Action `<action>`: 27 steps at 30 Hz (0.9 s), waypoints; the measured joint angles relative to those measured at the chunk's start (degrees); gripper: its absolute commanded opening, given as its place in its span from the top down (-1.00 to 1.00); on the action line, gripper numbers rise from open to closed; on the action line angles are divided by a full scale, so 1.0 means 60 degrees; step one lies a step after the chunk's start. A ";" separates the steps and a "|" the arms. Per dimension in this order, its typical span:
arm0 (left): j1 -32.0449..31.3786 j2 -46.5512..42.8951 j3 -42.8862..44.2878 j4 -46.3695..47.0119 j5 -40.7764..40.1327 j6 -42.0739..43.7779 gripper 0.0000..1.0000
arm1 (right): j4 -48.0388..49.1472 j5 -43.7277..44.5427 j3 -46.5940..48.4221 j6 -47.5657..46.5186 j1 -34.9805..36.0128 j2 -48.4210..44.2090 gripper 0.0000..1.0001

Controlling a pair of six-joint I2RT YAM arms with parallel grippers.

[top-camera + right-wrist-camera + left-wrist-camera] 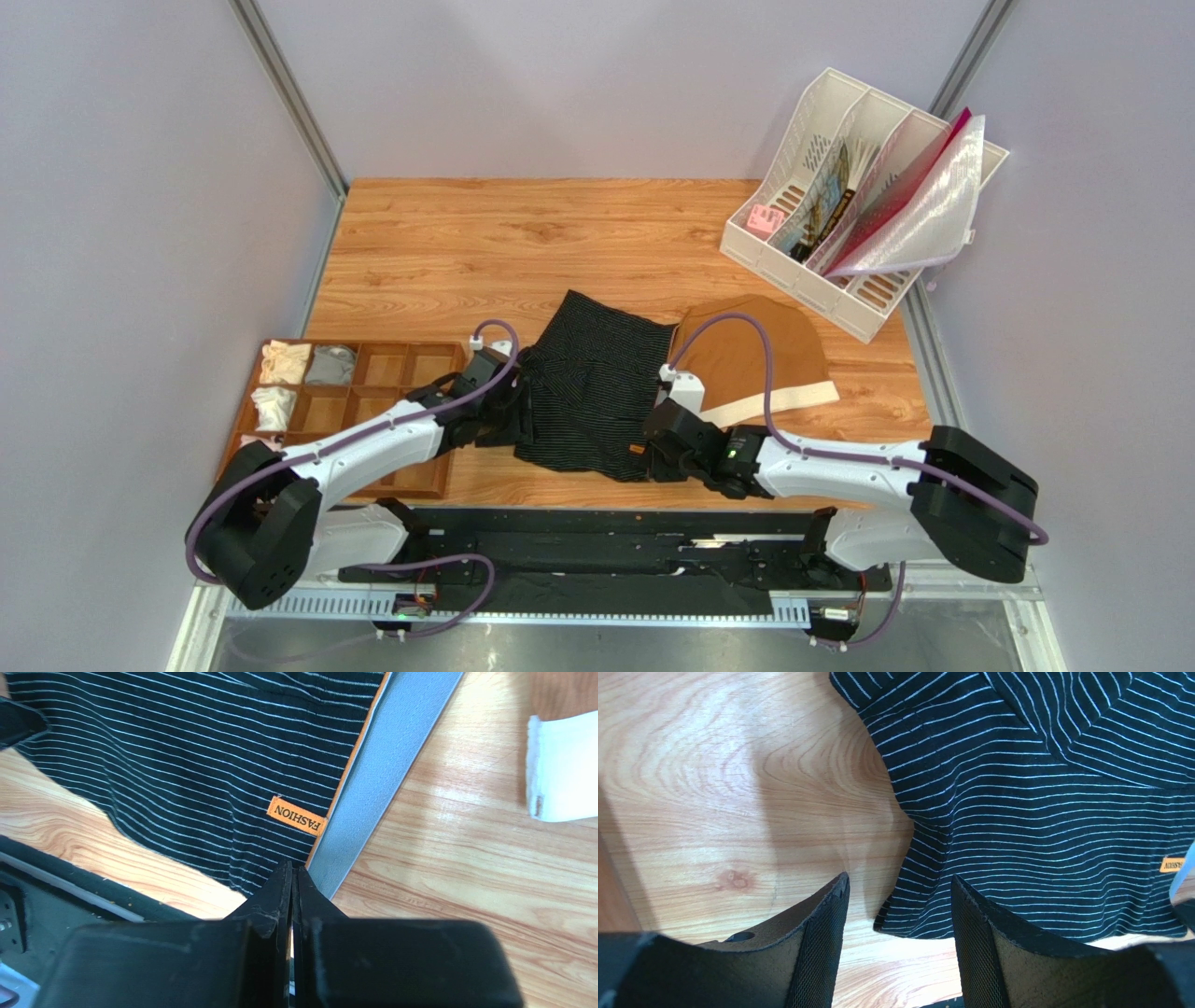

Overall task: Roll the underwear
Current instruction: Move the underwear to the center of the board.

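The underwear (pixel 596 385) lies spread flat on the wooden table, black with fine pale stripes. The left wrist view shows its near left corner (pixel 1046 798). The right wrist view shows its body (pixel 196 756), an orange label (pixel 296 815) and the light grey waistband (pixel 393 763). My left gripper (pixel 511 416) hovers open at that left corner, and the fabric edge lies between its fingers (pixel 899 882) without touching them. My right gripper (pixel 651 448) is shut, its tips (pixel 291 869) hovering over the near waistband corner.
Brown briefs (pixel 751 357) with a cream waistband (pixel 561 766) lie just right of the underwear. A wooden compartment tray (pixel 407 367) holding rolled cloths (pixel 288 361) sits at the left. A white file rack (pixel 856 196) stands at the back right.
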 measured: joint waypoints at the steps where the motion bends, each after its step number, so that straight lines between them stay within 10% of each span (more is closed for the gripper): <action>1: -0.0015 0.0000 -0.0022 0.0036 0.0015 0.0004 -0.21 | -0.0084 0.0044 -0.0004 0.0018 0.0018 -0.0189 1.00; 10: -0.0200 0.0047 -0.0087 0.0328 0.0051 -0.0073 -0.22 | -0.0361 0.0623 -0.0535 0.0477 0.0098 -0.2084 0.98; 27: -0.0339 -0.0106 -0.0306 0.0645 -0.0171 -0.0510 -0.22 | 0.0459 -0.0062 -0.0980 0.0889 0.0142 -0.1552 0.34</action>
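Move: The underwear's near waistband corner lies right at the shut right fingertips, some 1 cm back and 1 cm below. From there the orange tag sits about 3 cm ahead and 3 cm to the left, the underwear's middle roughly 10 cm ahead and 8 cm left, and the brown cloth 15 cm ahead and 12 cm right. From the left gripper, the same corner is about 18 cm right and 6 cm back. Lift the shut right gripper about 3.5 cm off the underwear's near waistband corner, drifting right nearly 2 cm, then sink about 2 cm and ease back left and slightly towards the base, opening the fingers to a third so they straddle above that corner. Meanwhile slide the left gripper 1 cm right over the near left edge, fingers kept open. ##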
